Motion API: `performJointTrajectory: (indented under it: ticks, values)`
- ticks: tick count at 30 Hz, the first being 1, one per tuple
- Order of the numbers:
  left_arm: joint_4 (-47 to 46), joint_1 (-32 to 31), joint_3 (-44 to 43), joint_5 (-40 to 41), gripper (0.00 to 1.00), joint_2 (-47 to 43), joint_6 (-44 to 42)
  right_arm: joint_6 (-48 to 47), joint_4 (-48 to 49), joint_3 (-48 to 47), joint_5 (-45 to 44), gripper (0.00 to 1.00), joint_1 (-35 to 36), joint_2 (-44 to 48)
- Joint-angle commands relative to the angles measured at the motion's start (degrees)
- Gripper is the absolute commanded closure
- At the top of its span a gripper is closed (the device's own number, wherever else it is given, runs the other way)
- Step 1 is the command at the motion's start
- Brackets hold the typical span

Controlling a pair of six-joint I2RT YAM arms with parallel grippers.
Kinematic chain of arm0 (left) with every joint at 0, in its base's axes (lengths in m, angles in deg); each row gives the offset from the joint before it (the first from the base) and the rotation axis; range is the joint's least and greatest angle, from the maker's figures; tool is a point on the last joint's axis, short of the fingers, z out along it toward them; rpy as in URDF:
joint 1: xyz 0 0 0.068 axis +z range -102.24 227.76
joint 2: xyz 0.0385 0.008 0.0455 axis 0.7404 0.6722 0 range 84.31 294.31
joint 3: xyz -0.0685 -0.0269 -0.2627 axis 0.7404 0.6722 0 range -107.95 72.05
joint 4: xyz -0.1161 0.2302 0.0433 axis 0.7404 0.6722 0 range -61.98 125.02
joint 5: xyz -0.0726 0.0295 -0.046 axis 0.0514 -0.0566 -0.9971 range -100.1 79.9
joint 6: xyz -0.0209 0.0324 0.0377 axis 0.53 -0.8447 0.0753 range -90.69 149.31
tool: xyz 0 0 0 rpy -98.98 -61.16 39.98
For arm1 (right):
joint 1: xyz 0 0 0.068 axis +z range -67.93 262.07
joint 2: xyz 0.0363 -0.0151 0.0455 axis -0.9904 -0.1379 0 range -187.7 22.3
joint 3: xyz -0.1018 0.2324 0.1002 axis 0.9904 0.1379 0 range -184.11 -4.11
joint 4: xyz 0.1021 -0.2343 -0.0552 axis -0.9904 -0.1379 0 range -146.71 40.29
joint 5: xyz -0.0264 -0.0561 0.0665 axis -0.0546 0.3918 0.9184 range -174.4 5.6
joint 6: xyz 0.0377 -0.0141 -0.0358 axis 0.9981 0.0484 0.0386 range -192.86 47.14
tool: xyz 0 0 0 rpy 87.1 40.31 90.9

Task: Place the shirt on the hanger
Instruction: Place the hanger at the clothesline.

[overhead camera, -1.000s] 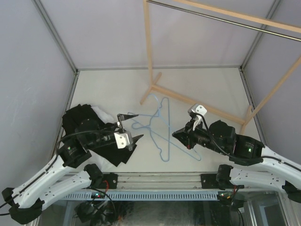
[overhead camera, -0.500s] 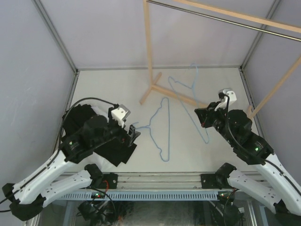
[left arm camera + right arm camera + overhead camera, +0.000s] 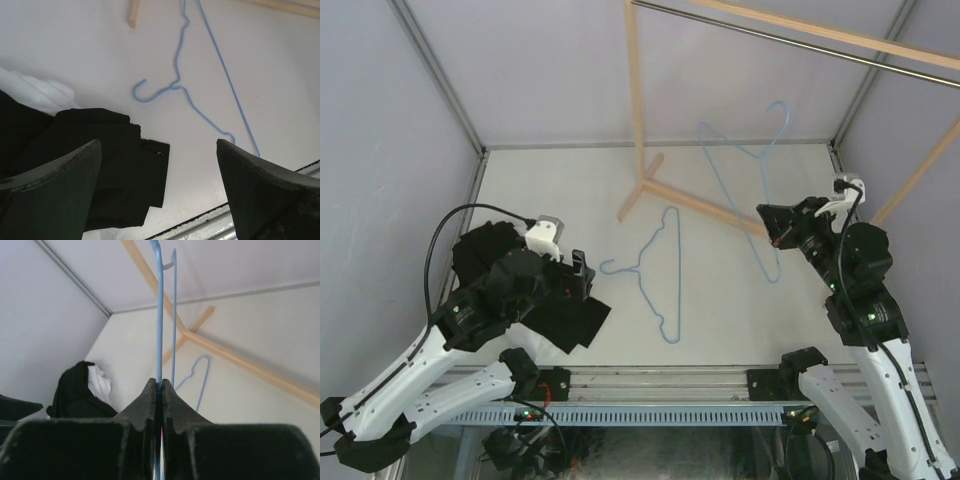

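My right gripper (image 3: 772,222) is shut on a shoulder wire of a blue hanger (image 3: 761,158), held upright in the air at the right with its hook up near the wooden rack. In the right wrist view the wire (image 3: 159,315) rises straight out of the closed fingertips (image 3: 158,383). The white shirt (image 3: 36,93) shows as a crumpled edge under a black garment (image 3: 115,150) at the left, and again in the right wrist view (image 3: 100,383). Above that pile my left gripper (image 3: 157,145) stands wide open with nothing in it.
A second blue hanger (image 3: 675,270) lies flat on the table's middle. The wooden rack (image 3: 638,100) stands at the back with its base bar (image 3: 720,210) on the table and a metal rod (image 3: 770,40) across the top. Grey walls close in both sides.
My right arm has lifted its hanger off the table, up and to the right. The left gripper has opened fully and swung back over the black garment.
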Motion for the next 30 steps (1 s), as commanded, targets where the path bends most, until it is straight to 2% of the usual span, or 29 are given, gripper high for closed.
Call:
performJointTrajectory:
  ticks: [1, 8, 14, 19, 23, 30]
  values:
    - [3.0, 0.1, -5.1, 7.7, 0.00, 0.3, 4.9, 5.1, 9.3, -1.2, 7.4, 1.00, -4.7, 1.9]
    - [5.1, 0.5, -7.8, 8.7, 0.00, 1.0, 3.2, 12.6, 17.5, -1.2, 15.7, 1.00, -10.8, 1.3]
    - [1.7, 0.5, -4.0, 12.9, 0.00, -6.5, -1.1, 21.3, 22.5, -1.2, 21.1, 1.00, -17.4, -0.9]
    - [1.6, 0.5, 0.7, 17.8, 0.00, -12.3, 0.8, 27.4, 27.2, -1.2, 25.0, 1.00, -22.0, -2.5]
    - [2.9, 0.5, 3.8, 20.8, 0.00, -14.5, 2.8, 30.7, 28.9, -1.2, 25.5, 1.00, -24.1, -3.6]
    - [2.3, 0.5, 3.9, 19.9, 0.00, -13.1, 2.3, 35.8, 31.8, -0.1, 24.9, 1.00, -25.9, -4.4]
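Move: The right hand already holds a blue hanger by one shoulder, hook up. The nearest stretch of the clothesline (the metal rod) is about 22 cm ahead, 5 cm right and 18 cm above it. The other hanger lies about 8 cm ahead, 21 cm left and 34 cm below; the frame's left foot is some 39 cm ahead, 25 cm left, 33 cm below. From the empty left hand that rod stretch is about 28 cm ahead, 42 cm right and 29 cm up. Up by some 9 cm goes the right hand, easing about 3 cm right and later a little forward, carrying the held hanger towards the clothesline. It rolls roughly 25 degrees, left side rising, and tips its fingers up slightly; the grip stays shut. The open, empty left hand goes about 8 cm left over the black shirt, turning counter-clockwise and tipping up. ##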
